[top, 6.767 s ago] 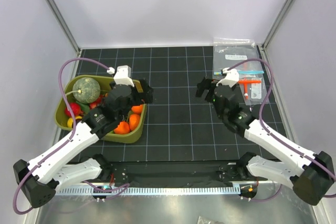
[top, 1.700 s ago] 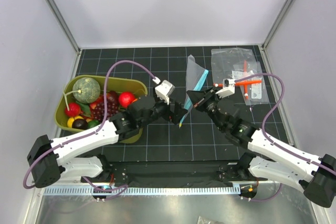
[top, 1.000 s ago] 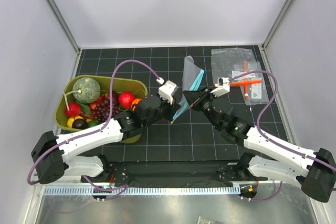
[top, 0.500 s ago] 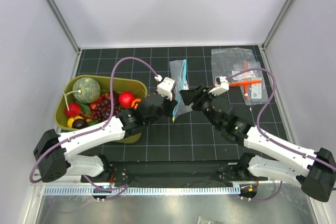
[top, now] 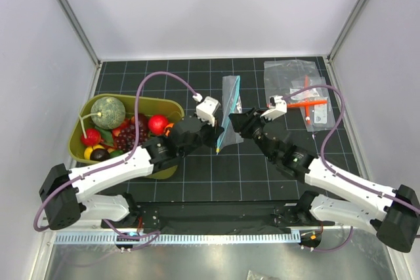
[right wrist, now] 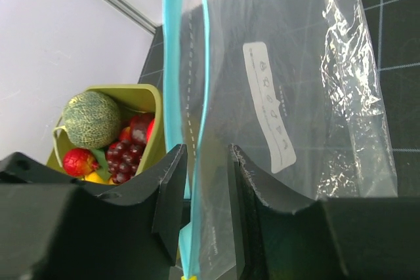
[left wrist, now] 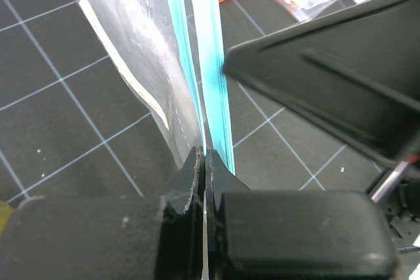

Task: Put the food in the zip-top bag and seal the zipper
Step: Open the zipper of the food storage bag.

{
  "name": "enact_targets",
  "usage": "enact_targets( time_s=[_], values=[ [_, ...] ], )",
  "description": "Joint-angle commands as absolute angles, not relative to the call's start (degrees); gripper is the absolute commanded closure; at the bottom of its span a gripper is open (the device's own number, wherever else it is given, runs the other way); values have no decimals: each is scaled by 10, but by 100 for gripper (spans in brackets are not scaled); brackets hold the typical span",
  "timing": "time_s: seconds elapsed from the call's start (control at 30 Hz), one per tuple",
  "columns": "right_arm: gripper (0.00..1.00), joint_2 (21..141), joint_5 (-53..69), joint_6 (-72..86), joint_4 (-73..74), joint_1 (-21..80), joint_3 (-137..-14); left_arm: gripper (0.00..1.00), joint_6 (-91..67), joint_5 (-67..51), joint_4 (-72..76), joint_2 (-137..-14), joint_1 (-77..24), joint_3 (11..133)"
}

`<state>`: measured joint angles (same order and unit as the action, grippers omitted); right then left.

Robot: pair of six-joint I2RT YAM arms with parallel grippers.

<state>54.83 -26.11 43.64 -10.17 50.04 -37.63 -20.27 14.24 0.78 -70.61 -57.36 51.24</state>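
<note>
The zip-top bag [top: 229, 104] hangs upright and edge-on between my two grippers above the mat. My left gripper [top: 217, 138] is shut on its teal zipper [left wrist: 213, 63] at the lower end; the wrist view shows the jaws [left wrist: 205, 162] pressed together on the strip. My right gripper [top: 236, 121] is open, its jaws [right wrist: 202, 175] either side of one teal lip [right wrist: 172, 63] of the bag [right wrist: 308, 96] with a gap. The food lies in the olive bin: a round red fruit [top: 157, 124], grapes [top: 130, 136] and an orange fruit [top: 169, 127].
The olive bin [top: 77, 137] stands at the left, also holding a grey-green melon [top: 108, 111]. Clear packets with an orange-red tool [top: 305, 96] lie at the back right. The right arm's black finger [left wrist: 328, 77] is close beside the bag in the left wrist view.
The bag has moved left and turned upright and edge-on. The left gripper now pinches its zipper end. The right gripper's jaws have loosened around the lip.
</note>
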Motion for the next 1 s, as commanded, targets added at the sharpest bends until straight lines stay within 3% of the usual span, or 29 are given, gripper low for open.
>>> enact_targets(
  time_s=[0.0,0.2,0.23,0.37,0.5,0.67,0.73,0.77,0.8,0.97],
  values=[
    [62,555,-288,435,-103,504,-400,100,-191,112,47,-686,-575,512],
    [67,574,-290,433,-92,503,-412,99,-185,88,53,-684,-576,512],
    [77,578,-292,432,-90,503,-417,100,-185,89,53,-682,-576,512],
    [99,582,-317,410,-54,503,-443,100,-199,141,47,-679,-575,508],
    [99,581,-334,349,38,503,-497,100,-227,230,2,-688,-572,522],
    [99,577,-266,287,34,503,-516,100,-245,264,-18,-697,-564,529],
    [99,594,-226,280,38,503,-525,91,-250,274,-28,-696,-564,533],
    [99,605,-217,278,51,504,-539,80,-250,273,-27,-693,-564,531],
    [99,625,-209,270,58,503,-547,75,-250,270,-25,-689,-564,526],
    [99,667,-162,255,77,506,-582,63,-248,275,-18,-679,-564,519]
  ],
)
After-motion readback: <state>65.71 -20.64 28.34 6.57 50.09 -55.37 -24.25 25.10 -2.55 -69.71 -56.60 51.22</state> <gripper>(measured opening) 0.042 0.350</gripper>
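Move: The right hand's parted fingers already stand over the bag's zipper lip, which lies about 1 cm to their left and 1 cm below. The left fingers still pinch the zipper; the stretch the right goes for is some 3 cm ahead and 3 cm right of them. The yellow slider is about 7 cm back from the left hand, 1 cm left and 3 cm down, and the food bin's middle about 31 cm to that hand's left, level with it and 15 cm lower. The right hand dips about 1.5 cm over the zipper lip, shuts its fingers on it, lifts it roughly 4 cm, then swings about 3 cm left towards the bin side and sinks a little, rolling some 20 degrees so its left side drops. The left hand, still pinching at first, eases back 1 cm, then goes about 4 cm left and 3 cm forward from there, turning counter-clockwise, and near the end opens its fingers about a third, loosing its pinch on its side of the mouth. ##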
